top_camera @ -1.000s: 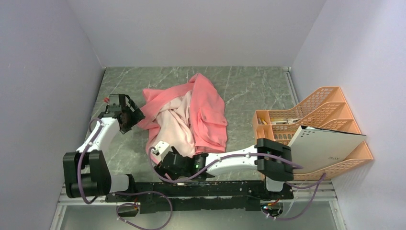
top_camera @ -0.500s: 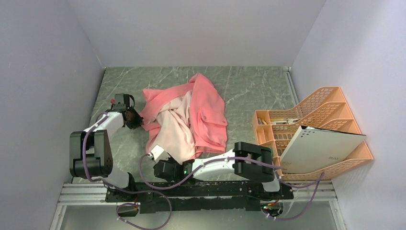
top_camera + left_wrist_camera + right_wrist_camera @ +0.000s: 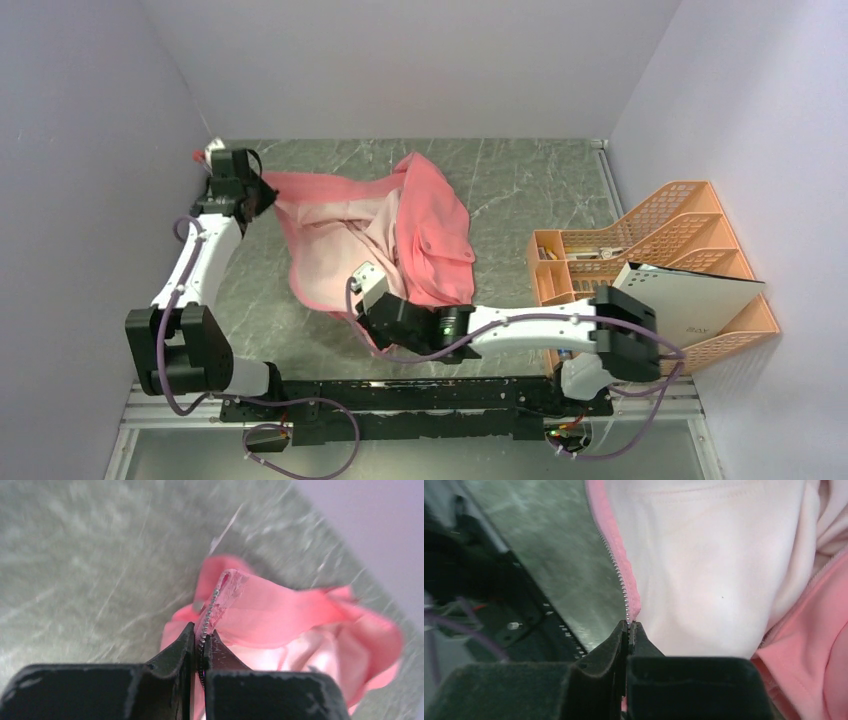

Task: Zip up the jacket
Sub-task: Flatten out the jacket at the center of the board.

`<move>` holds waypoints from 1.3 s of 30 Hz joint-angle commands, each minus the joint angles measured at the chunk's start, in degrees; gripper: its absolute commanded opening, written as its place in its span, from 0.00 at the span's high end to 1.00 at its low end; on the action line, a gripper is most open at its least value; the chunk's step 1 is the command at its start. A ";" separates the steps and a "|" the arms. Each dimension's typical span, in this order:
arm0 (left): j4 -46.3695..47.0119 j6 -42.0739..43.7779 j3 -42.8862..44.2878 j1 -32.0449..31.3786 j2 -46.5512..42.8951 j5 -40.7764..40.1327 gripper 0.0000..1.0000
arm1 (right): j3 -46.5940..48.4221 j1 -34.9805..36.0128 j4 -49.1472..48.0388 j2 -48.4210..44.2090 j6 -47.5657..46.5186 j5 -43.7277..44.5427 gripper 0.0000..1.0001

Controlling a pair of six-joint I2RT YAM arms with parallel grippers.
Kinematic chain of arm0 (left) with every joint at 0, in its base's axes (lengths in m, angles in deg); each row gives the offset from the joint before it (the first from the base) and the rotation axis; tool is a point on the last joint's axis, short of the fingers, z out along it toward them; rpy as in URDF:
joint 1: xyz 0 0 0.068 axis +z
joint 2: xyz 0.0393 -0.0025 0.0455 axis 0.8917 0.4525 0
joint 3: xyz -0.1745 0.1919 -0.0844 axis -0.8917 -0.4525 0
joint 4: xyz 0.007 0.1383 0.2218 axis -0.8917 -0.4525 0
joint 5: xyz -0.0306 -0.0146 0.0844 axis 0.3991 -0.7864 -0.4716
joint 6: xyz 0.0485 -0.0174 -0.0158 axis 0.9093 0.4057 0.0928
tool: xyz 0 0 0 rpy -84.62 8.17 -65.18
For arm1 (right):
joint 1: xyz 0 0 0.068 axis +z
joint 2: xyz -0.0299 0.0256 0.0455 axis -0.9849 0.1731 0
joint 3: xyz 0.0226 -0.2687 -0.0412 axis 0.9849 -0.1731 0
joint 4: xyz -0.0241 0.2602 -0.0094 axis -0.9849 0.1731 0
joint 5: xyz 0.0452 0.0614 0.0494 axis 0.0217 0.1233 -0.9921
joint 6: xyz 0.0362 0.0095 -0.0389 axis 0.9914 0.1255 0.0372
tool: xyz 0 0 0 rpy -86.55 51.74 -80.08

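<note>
The salmon-pink jacket point(image 3: 420, 235) lies open in the middle of the table, its pale lining up. My left gripper point(image 3: 250, 190) is shut on the jacket's zipper edge point(image 3: 216, 600) at the far left and holds it stretched out and lifted. My right gripper point(image 3: 368, 310) is shut on the same zipper edge point(image 3: 620, 575) at the jacket's near hem. The metal teeth run between both sets of jaws. The zipper pull is not visible.
An orange mesh file organiser point(image 3: 660, 270) with a white folder point(image 3: 680, 305) stands at the right. The grey walls close in on the left, back and right. The arms' black base rail point(image 3: 420, 395) runs along the near edge.
My left gripper has moved toward the far left corner, pulling the jacket edge out and spreading it. My right gripper has moved up and right with the near hem.
</note>
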 commanded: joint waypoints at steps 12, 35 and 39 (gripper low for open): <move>-11.12 1.73 32.78 5.13 2.73 -14.26 0.95 | 6.20 3.76 2.22 -11.13 -4.77 -27.84 1.00; -6.50 11.20 55.13 -4.98 20.20 -15.69 0.95 | 9.71 -5.23 -1.87 -8.10 3.94 -34.71 1.00; -8.99 9.95 63.63 -1.11 21.28 -12.18 0.95 | 21.60 -2.05 2.35 -4.10 0.67 -35.11 1.00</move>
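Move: Out to the left hand's right, some 23 cm, and 5 cm nearer the base, lies the middle of the jacket's body, roughly 15 cm lower; its folded pink side is centred about 9 cm farther right and 1 cm farther out than that middle. From the right hand the body's middle is about 18 cm ahead, 8 cm to the right and 10 cm below, the folded pink side 20 cm ahead and 16 cm right. Lifting the pinched zipper edge between them, both hands go mostly up: the left about 16 cm, then swings forward and right before rising again to the left; the right rises while drawing back 8 cm and left, dips forward and right, then climbs up-left. Both wrists roll, left sides rising some 20 degrees, fingers still shut on the cloth. ##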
